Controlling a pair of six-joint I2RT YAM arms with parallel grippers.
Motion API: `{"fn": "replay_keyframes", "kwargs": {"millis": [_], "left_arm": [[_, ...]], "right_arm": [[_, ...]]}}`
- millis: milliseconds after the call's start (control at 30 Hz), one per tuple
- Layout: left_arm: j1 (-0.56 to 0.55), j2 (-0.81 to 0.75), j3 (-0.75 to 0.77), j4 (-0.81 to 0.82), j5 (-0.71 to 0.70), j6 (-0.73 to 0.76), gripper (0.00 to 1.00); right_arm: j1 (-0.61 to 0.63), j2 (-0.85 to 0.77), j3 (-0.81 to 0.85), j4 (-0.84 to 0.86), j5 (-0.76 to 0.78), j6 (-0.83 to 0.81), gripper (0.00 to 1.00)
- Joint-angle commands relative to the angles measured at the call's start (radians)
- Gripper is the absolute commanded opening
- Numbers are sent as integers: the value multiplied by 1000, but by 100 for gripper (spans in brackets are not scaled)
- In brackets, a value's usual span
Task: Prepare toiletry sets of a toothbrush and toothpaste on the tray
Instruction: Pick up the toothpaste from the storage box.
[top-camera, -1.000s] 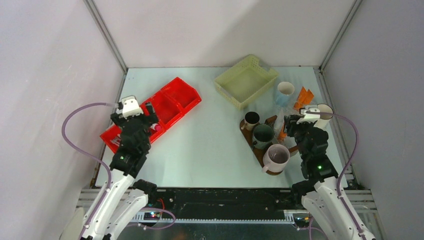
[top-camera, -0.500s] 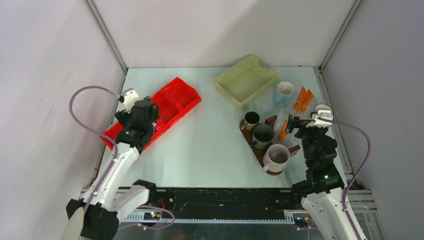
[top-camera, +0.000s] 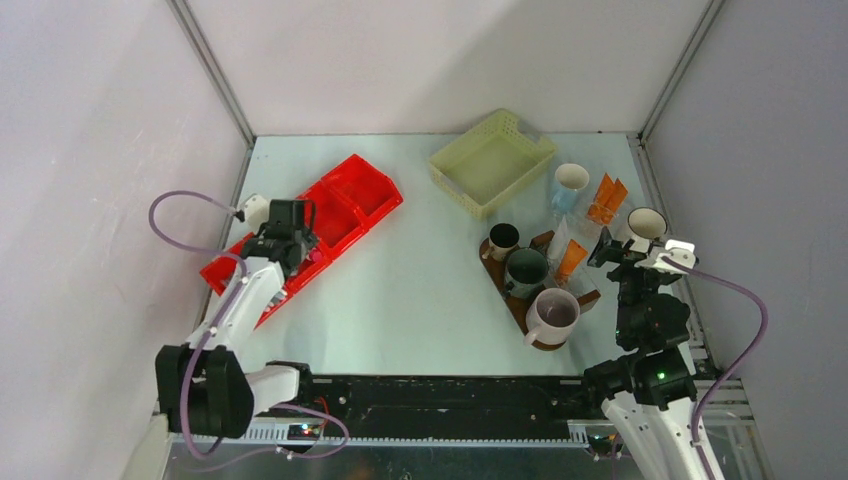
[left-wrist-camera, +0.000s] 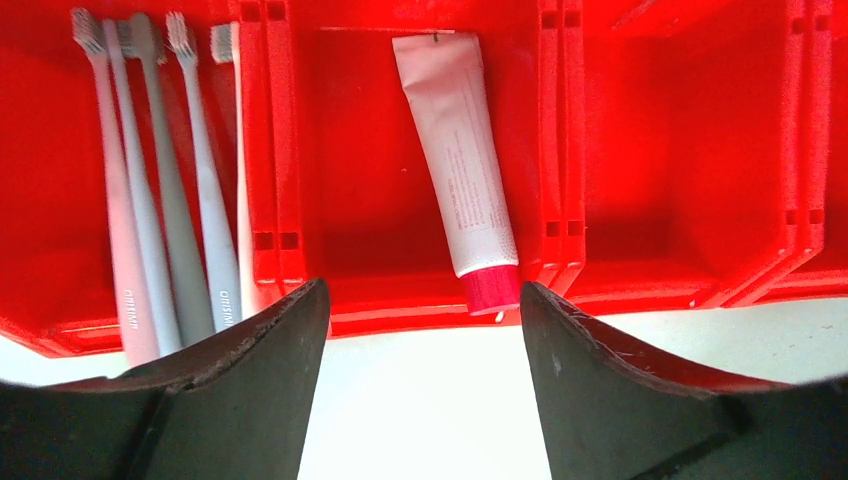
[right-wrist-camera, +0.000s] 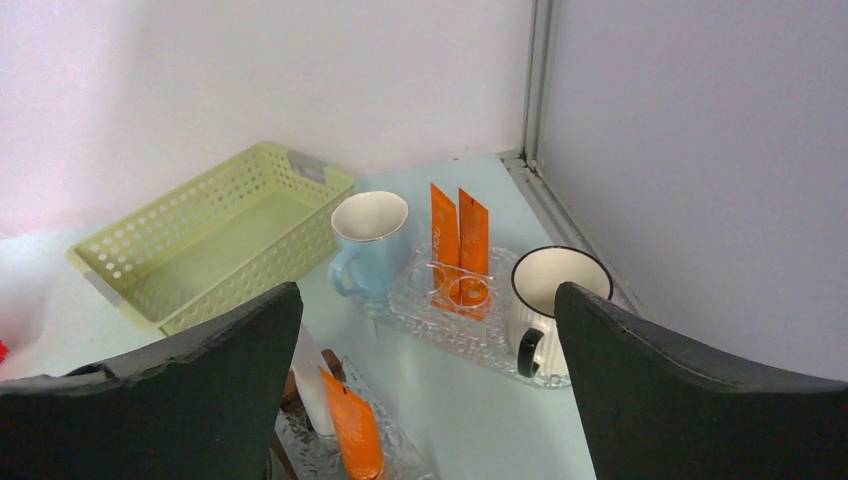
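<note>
The dark brown tray (top-camera: 497, 272) carries a small cream mug (top-camera: 503, 240), a dark green mug (top-camera: 527, 268) and a mauve-grey mug (top-camera: 553, 315). An orange toothpaste tube (top-camera: 572, 260) and a white tube (top-camera: 556, 240) stand at the tray's right edge. My right gripper (top-camera: 608, 252) is open just right of them, holding nothing. My left gripper (top-camera: 298, 240) is open above the red bin (top-camera: 350, 195). In the left wrist view, several toothbrushes (left-wrist-camera: 170, 190) lie in one compartment and a white, pink-capped toothpaste tube (left-wrist-camera: 460, 170) in the middle one.
A pale yellow mesh basket (top-camera: 492, 160) sits at the back. To the right, a clear glass dish holds a blue mug (right-wrist-camera: 372, 240), two orange tubes (right-wrist-camera: 458, 240) and a white black-rimmed mug (right-wrist-camera: 555, 300). The enclosure walls stand close on both sides.
My right gripper opened, let go of the orange tube on the tray and drew back to the right. My left arm came down over the red bin, its jaws narrowing slightly.
</note>
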Motion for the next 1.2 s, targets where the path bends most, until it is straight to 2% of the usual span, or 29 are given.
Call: {"fn": "replay_keyframes", "kwargs": {"millis": [0, 300, 667, 800, 1167], "left_arm": [[23, 53, 6, 34, 46, -74, 76], [55, 188, 3, 126, 108, -94, 76], [78, 319, -3, 150, 147, -119, 73], [79, 337, -5, 150, 154, -122, 65], [79, 239, 16, 94, 136, -98, 30]], "right_arm": [[0, -11, -13, 48, 23, -5, 99], [-13, -4, -18, 52, -11, 2, 99], [-18, 1, -20, 53, -21, 5, 99], [-20, -3, -21, 54, -27, 8, 100], [-19, -13, -21, 59, -36, 18, 99]]}}
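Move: The toothpaste's middle lies about 4 cm ahead of the left hand, 1 cm to its left and 10 cm below, with its red cap towards the near side of the storage box. From that hand, the toothbrushes are some 4 cm back and 10 cm left, and the empty compartment about 10 cm ahead and 6 cm right. From the idle right hand, the toothpaste is roughly 65 cm left, 10 cm ahead and 24 cm lower. The left fingers pinch the toothpaste tube from both sides, just above its red cap, closing from about three-quarters open. To get there the hand sinks almost 9 cm into the box, easing some 2 cm forward in the first half, while the fingers tip a further 10 degrees or so downward. ##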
